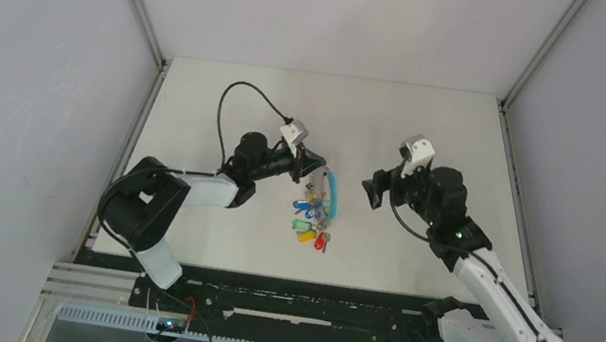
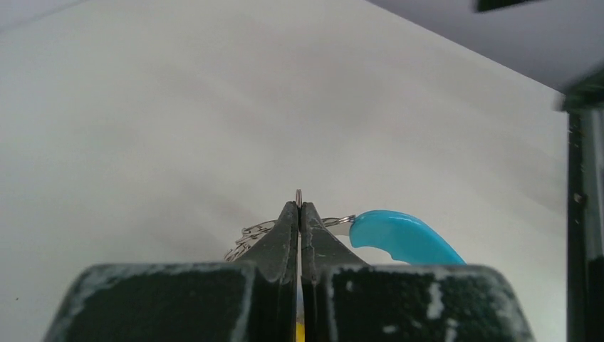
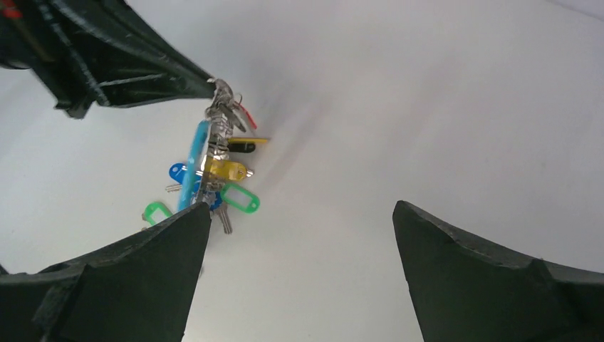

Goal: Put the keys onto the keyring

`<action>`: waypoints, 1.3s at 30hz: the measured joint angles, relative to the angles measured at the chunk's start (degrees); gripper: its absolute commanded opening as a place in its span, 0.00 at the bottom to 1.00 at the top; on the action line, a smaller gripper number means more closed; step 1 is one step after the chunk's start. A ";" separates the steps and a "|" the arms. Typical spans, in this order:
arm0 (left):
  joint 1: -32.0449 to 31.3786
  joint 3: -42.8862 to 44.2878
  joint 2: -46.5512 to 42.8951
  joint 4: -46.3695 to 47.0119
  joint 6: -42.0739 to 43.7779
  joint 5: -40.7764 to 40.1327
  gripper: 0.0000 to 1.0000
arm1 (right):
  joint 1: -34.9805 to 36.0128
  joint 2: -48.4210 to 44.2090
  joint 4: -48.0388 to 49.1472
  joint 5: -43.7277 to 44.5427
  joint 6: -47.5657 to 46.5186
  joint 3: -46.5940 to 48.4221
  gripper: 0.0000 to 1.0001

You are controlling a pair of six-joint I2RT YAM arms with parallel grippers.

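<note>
My left gripper is shut on a thin silvery loop at the edge of the keyring, whose turquoise segment shows in the left wrist view beside its chain-like edge. The keys trail in a bunch from the ring toward the near edge, with blue, green, yellow and red tags. In the right wrist view the keys hang below the left gripper, with a green tag lowest. My right gripper is open and empty, just right of the ring, its fingers wide apart.
The white table is walled by grey panels at the back and both sides. A black cable loops over the left arm. A black rail runs along the near edge by the arm bases.
</note>
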 measured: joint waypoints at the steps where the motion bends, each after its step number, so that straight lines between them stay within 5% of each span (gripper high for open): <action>1: -0.15 2.03 1.27 -1.97 -0.44 -1.20 0.03 | -0.13 -2.84 0.87 1.49 1.60 -2.25 1.00; 6: -0.87 11.54 8.20 -10.95 -2.60 -7.13 0.13 | -0.44 -12.87 3.67 7.50 7.30 -11.74 1.00; 12: -2.51 19.21 13.20 -18.95 -4.50 -12.96 0.44 | -0.81 -18.36 4.04 13.79 10.21 -16.39 1.00; 18: -2.03 16.81 9.70 -20.96 -7.80 -20.57 0.99 | -1.03 -21.90 6.58 18.75 11.74 -19.06 1.00; 27: 10.10 2.54 -13.42 -27.34 -19.08 -34.45 1.00 | -1.42 -25.55 7.65 24.15 12.44 -21.16 1.00; 39: 9.68 -6.38 -35.08 -44.85 -15.82 -58.71 1.00 | -1.77 -27.43 9.66 28.50 11.91 -23.56 1.00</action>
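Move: The left fingers already hold the far end of the keyring, which hangs down and back towards the base; its middle lies roughly 5 cm back, 1 cm right and 9 cm below that hand. Near its lower end the yellow tag is about 11 cm back, 1 cm left and 14 cm down, the red tag level with it but 3 cm farther right. From the empty right hand, the keyring's middle is some 12 cm left, 1 cm ahead and 14 cm lower. The left hand carries the top of the keyring about 7 cm forward, sinking some 4 cm and easing right to lay it down, then opens wide and lets go, swinging well over 25 cm left away from it, rising about 5 cm and drawing back late as it turns some 70 degrees counter-clockwise overall. Meanwhile the right hand, still wide open and empty, backs off from the keyring about 10 cm to the right and slightly back and down, turning roughly 30 degrees clockwise. ##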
